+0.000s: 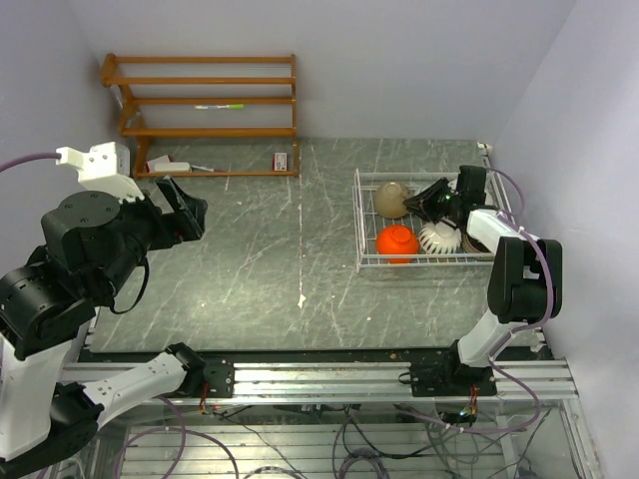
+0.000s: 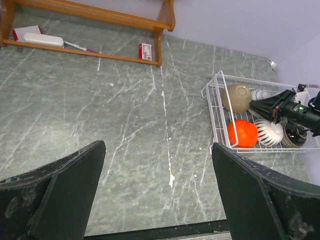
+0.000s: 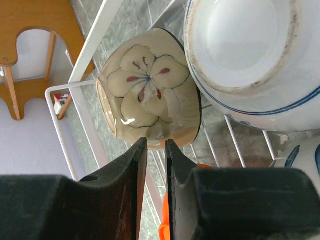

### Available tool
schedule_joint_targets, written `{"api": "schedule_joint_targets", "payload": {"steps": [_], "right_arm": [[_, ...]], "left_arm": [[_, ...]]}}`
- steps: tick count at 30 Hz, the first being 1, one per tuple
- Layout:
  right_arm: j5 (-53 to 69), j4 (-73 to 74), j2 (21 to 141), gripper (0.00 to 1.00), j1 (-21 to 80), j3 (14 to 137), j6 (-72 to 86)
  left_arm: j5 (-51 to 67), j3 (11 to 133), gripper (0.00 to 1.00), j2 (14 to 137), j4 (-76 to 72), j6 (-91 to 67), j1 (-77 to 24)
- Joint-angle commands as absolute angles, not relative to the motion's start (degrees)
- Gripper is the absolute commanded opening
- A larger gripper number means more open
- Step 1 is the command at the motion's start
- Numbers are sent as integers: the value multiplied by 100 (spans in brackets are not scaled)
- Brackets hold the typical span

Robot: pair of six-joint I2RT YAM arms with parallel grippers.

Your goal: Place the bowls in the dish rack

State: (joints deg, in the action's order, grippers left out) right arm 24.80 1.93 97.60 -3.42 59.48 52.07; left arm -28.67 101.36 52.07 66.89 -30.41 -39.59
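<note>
The white wire dish rack (image 1: 361, 215) sits at the right of the table. It holds a tan bowl (image 1: 391, 198), an orange-red bowl (image 1: 397, 242) and a ribbed white bowl (image 1: 439, 238). My right gripper (image 1: 417, 200) reaches into the rack beside the tan bowl. In the right wrist view the flower-painted tan bowl (image 3: 150, 95) lies on its side just beyond my right gripper (image 3: 156, 142). The jaws stand a narrow gap apart with nothing between them. A white blue-rimmed bowl (image 3: 245, 55) leans next to it. My left gripper (image 2: 157, 146) hangs wide open and empty over the bare table.
A brown wooden shelf unit (image 1: 205, 110) stands at the back left with small items on its lowest board. The rack's wire rim (image 3: 57, 125) runs close to the left of the tan bowl. The right wall is close behind the rack.
</note>
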Motion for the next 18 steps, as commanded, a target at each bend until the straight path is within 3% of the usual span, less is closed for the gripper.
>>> {"api": "schedule_joint_targets", "payload": {"steps": [1,12,18], "right_arm": [[2364,408,9718,21,-334,6060,5052],[1993,970,9525,28,-330,6463,4644],[1342,1736,9477,49,-159,7082,4204]], "left_arm": [[-2777,10065,99,5158,6469,-3067,-3999],[-2733,10019,99,5185,6410,-3076,-3997],[-2776,9985,99,5181,6380,-3085,-3998]]}}
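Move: The right hand's nearly shut fingertips are at the right flank of the upturned tan bowl, whose middle lies about 5 cm left, 3 cm ahead and 2 cm below. The blue-and-white bowl sits 6 cm right and 3 cm ahead; the orange bowl is some 9 cm back and 3 cm left, the striped bowl 8 cm back and 8 cm right. From the left hand, the tan bowl is roughly 44 cm right, 28 cm ahead and 35 cm lower. The right fingertips come free of the tan bowl's right flank: after easing less than 1 cm down and back, the hand reverses and lifts, ending about 2 cm higher and 1.5 cm farther right, away from the bowl. The fingers spread from about a fifth to nearly half open while the wrist rolls just under 10 degrees, left side down. ##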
